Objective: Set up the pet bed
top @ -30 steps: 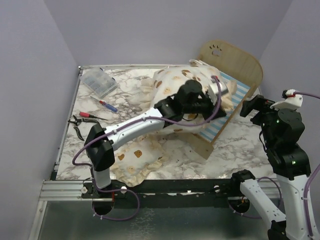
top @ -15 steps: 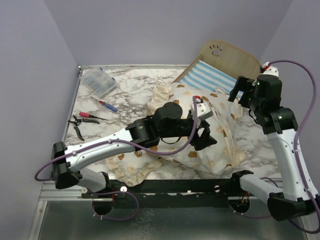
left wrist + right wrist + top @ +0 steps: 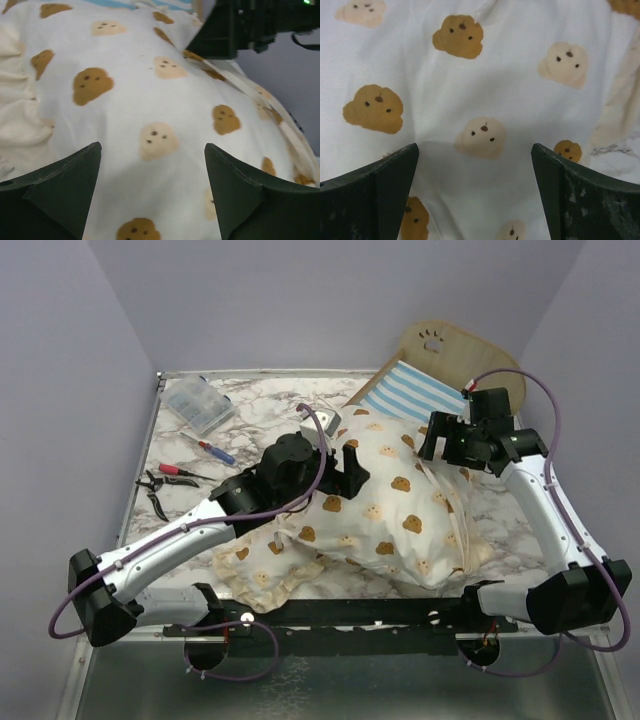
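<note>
The pet bed (image 3: 452, 352) stands at the back right, its paw-print headboard and blue-and-white striped base (image 3: 410, 392) showing. The large cream bear-print cushion (image 3: 395, 505) lies in front of it on the table and covers the bed's near end. It fills the left wrist view (image 3: 150, 100) and the right wrist view (image 3: 485, 100). My left gripper (image 3: 352, 468) is open over the cushion's left part. My right gripper (image 3: 436, 442) is open over its upper right part. Neither holds anything. The small bear-print pillow (image 3: 265, 565) lies at the front, partly under the cushion.
A clear plastic parts box (image 3: 197, 404) sits at the back left. A red-handled screwdriver (image 3: 215, 451) and black pliers (image 3: 160, 485) lie at the left on the marble table (image 3: 250, 405). Grey walls close in left, right and behind.
The left gripper has pulled back left and up across the cushion. The right gripper has come down and left over the cushion's upper right. The cushion lies flatter and wider.
</note>
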Controlling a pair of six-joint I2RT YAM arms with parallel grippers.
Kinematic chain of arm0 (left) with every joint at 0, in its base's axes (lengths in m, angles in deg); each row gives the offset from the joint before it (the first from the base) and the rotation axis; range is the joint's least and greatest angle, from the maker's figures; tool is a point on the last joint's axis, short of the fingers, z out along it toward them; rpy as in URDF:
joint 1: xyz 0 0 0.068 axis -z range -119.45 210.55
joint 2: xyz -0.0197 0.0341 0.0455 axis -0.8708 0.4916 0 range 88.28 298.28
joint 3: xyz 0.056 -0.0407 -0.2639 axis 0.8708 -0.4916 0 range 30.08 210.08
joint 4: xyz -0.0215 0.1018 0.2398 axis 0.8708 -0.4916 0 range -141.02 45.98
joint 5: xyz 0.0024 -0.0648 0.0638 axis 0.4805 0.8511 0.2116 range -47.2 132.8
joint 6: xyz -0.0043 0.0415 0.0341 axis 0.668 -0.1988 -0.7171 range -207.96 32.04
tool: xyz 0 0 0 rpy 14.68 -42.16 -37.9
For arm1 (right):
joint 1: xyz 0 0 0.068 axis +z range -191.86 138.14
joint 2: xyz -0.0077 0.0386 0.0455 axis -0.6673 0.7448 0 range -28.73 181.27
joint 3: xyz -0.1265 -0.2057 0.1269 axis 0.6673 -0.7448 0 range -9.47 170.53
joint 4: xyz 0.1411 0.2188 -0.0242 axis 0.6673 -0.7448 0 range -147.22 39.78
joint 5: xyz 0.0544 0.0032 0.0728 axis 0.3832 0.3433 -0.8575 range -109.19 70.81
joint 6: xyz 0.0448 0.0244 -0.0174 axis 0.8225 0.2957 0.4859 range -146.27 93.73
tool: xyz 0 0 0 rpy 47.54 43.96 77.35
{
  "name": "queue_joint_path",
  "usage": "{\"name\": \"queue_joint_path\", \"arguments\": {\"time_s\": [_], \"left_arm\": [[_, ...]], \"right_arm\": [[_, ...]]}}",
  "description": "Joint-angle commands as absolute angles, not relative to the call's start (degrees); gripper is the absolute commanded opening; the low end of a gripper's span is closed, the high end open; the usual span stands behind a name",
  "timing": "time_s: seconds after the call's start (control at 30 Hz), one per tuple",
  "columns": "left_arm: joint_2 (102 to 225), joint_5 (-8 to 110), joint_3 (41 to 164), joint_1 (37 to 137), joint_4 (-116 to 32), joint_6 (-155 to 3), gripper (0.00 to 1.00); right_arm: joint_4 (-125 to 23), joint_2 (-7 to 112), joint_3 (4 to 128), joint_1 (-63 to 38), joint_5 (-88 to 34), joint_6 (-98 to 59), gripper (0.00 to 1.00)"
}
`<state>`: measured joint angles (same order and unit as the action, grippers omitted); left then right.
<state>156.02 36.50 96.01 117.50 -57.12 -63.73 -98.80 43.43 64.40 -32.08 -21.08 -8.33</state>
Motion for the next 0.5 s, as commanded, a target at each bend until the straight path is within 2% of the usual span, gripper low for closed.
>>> {"name": "queue_joint_path", "arguments": {"time_s": [0.0,0.1,0.17,0.2,0.23,0.33,0.4,0.43,0.47], "left_arm": [[158.0,40.4,91.8,111.2,-55.1,-56.0,0.85],[161.8,43.5,91.7,110.0,-50.7,-54.6,0.85],[165.5,46.1,93.1,109.9,-49.5,-54.1,0.83],[167.3,47.3,93.9,109.9,-49.2,-54.1,0.78],[169.1,48.4,94.6,109.9,-49.1,-54.0,0.71],[172.1,49.6,95.9,109.9,-48.9,-53.9,0.33],[172.1,49.4,97.3,109.9,-49.0,-55.4,0.13],[171.9,49.0,98.3,109.8,-49.1,-56.6,0.05],[171.9,48.5,99.6,109.7,-49.3,-58.0,0.0]], "right_arm": [[-95.6,46.7,59.8,-31.9,-29.4,-7.9,1.0],[-93.0,47.2,56.9,-31.8,-31.4,-7.6,0.95],[-91.3,46.9,55.3,-31.8,-32.8,-7.6,0.84],[-90.6,46.7,54.7,-31.8,-33.7,-7.6,0.76],[-90.1,46.5,54.4,-31.8,-34.6,-7.7,0.68],[-89.3,45.1,54.3,-31.8,-35.5,-8.2,0.32],[-88.8,43.7,55.2,-31.8,-35.0,-8.5,0.12],[-88.4,42.9,55.7,-31.8,-34.4,-8.4,0.03],[-87.9,42.3,56.4,-31.8,-33.8,-8.4,0.01]]}}
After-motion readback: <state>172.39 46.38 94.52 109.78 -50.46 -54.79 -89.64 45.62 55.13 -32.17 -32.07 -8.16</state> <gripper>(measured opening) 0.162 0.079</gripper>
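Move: The big cushion lies across the front part of the bed frame. Its middle is about 10 cm to the right of my left hand, roughly level with it and 14 cm below. From my right hand, the middle is some 11 cm to the left, 8 cm nearer me and 7 cm down. The small pillow is about 16 cm left of my left hand and 4 cm nearer; the bed frame's middle is some 10 cm beyond and 5 cm left of my right hand. I sink both open hands into the big cushion and pinch its top cloth. My left hand goes down about 10 cm and forward 5, swinging right in the second half, its fingertips tipping down some 15 degrees as they close on the left part. My right hand drops 5 to 6 cm while easing left, then shuts on the right part, rising slightly at the very end. ##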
